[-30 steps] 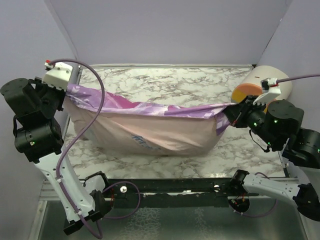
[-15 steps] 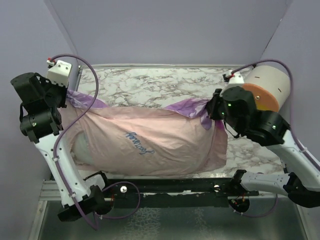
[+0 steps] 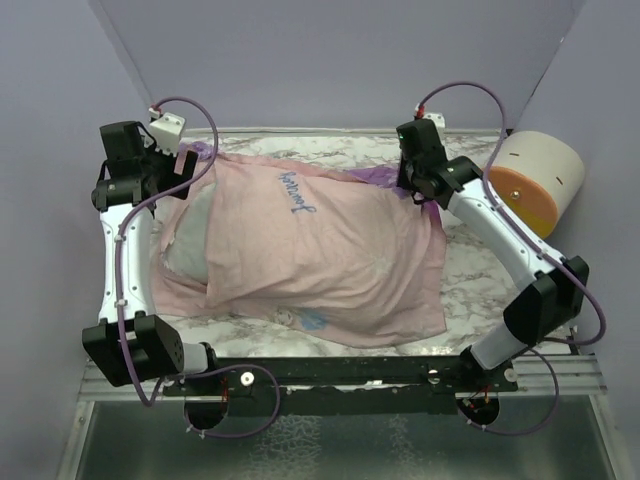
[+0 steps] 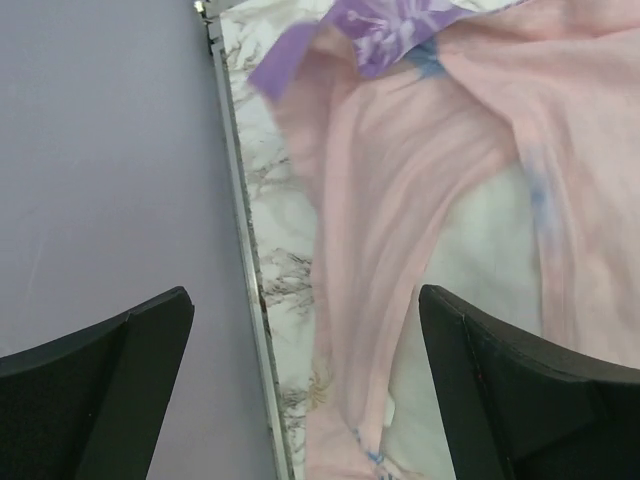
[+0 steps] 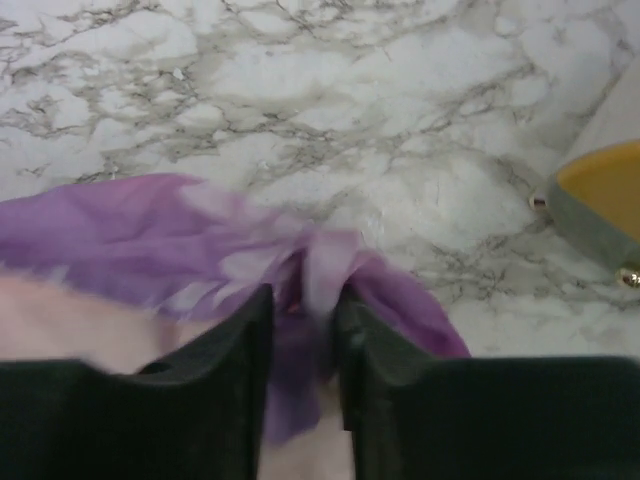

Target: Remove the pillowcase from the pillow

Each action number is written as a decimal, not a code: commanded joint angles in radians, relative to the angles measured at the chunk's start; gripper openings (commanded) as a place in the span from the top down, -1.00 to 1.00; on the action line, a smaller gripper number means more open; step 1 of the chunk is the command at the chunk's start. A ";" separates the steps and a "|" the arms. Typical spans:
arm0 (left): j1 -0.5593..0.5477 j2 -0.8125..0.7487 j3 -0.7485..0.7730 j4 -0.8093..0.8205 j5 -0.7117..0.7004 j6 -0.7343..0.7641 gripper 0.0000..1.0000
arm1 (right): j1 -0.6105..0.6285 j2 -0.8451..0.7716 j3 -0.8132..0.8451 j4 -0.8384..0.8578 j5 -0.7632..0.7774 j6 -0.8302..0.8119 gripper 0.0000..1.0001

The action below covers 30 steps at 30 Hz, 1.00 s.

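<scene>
The pillowcase (image 3: 320, 250) lies inside out, pale pink side up, draped across the marble table with purple edges at the far side. The white pillow (image 3: 185, 240) shows from under its left part. My left gripper (image 3: 190, 165) hangs over the far left corner, open, nothing between its fingers (image 4: 530, 390); below it lie pink pillowcase folds (image 4: 380, 180) and the pillow (image 4: 480, 250). My right gripper (image 3: 412, 188) is at the far right corner. In the right wrist view it (image 5: 303, 320) is partly open around a bunched purple fold of the pillowcase (image 5: 150, 230).
A cream-and-orange cylinder (image 3: 535, 180) lies at the right wall, close to my right arm, its orange end (image 5: 600, 190) showing in the right wrist view. Purple walls enclose the table; the metal edge strip (image 4: 240, 250) runs along the left side.
Both arms came down at the far side of the table, carrying the pillowcase over the pillow. The left gripper let go and opened.
</scene>
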<state>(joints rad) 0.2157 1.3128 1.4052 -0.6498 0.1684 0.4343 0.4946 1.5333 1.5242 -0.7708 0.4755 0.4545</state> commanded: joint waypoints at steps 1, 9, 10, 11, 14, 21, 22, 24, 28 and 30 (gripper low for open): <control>0.005 0.025 0.096 -0.016 -0.024 0.010 -0.98 | 0.004 0.104 0.183 0.040 0.003 -0.051 -0.01; 0.006 -0.030 -0.036 -0.115 0.063 0.104 -0.98 | 0.028 0.111 0.263 0.074 -0.036 -0.106 -0.92; 0.005 -0.034 -0.062 -0.111 0.070 0.102 -0.98 | 0.052 0.107 0.249 0.085 -0.040 -0.117 -0.94; 0.006 -0.037 -0.099 -0.101 0.074 0.094 -0.98 | 0.079 0.107 0.239 0.093 -0.037 -0.128 -0.95; 0.006 -0.028 -0.177 -0.048 0.091 0.038 -0.94 | 0.205 0.134 0.223 0.094 -0.019 -0.145 -0.96; 0.008 0.071 -0.178 0.039 0.144 -0.100 -0.54 | 0.373 0.252 0.263 0.125 -0.093 -0.141 -0.96; 0.007 0.078 -0.178 0.056 0.143 -0.115 -0.47 | 0.385 0.275 0.284 0.128 -0.104 -0.147 -0.96; 0.008 0.089 -0.177 0.093 0.136 -0.137 -0.32 | 0.404 0.328 0.336 0.127 -0.126 -0.162 -0.96; 0.008 0.113 -0.168 0.128 0.112 -0.148 -0.02 | 0.432 0.439 0.454 0.113 -0.164 -0.185 -0.97; 0.007 0.138 -0.171 0.139 0.078 -0.146 0.15 | 0.442 0.489 0.505 0.112 -0.175 -0.191 -0.98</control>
<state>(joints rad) 0.2195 1.4155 1.2118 -0.5900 0.2749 0.3199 0.9119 1.9488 1.9133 -0.6781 0.3569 0.2993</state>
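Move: The left hand, open, has the pillowcase's pink hem some 13 cm below, about 3 cm back and 1 cm to the right. The pillow's bare white end lies about 10 cm back, 2 cm right and 15 cm down; a purple tuft of case about 7 cm ahead, 3 cm right and 12 cm lower. The right fingertips are at a purple edge; from there the pillow's middle is about 19 cm left, 11 cm back and 12 cm down, the blue lettering 22 cm left, 2 cm back and 8 cm down. Leftwards by about 25 cm the right hand sweeps, after opening wide off the purple edge and easing 5 cm forward and 6 cm up; it crosses over the cased pillow towards the bare white end, turning some 35 degrees counter-clockwise and sinking late. The left hand drops about 11 cm, dipping back and then forward again, tips down, and closes to half around the pink hem. ##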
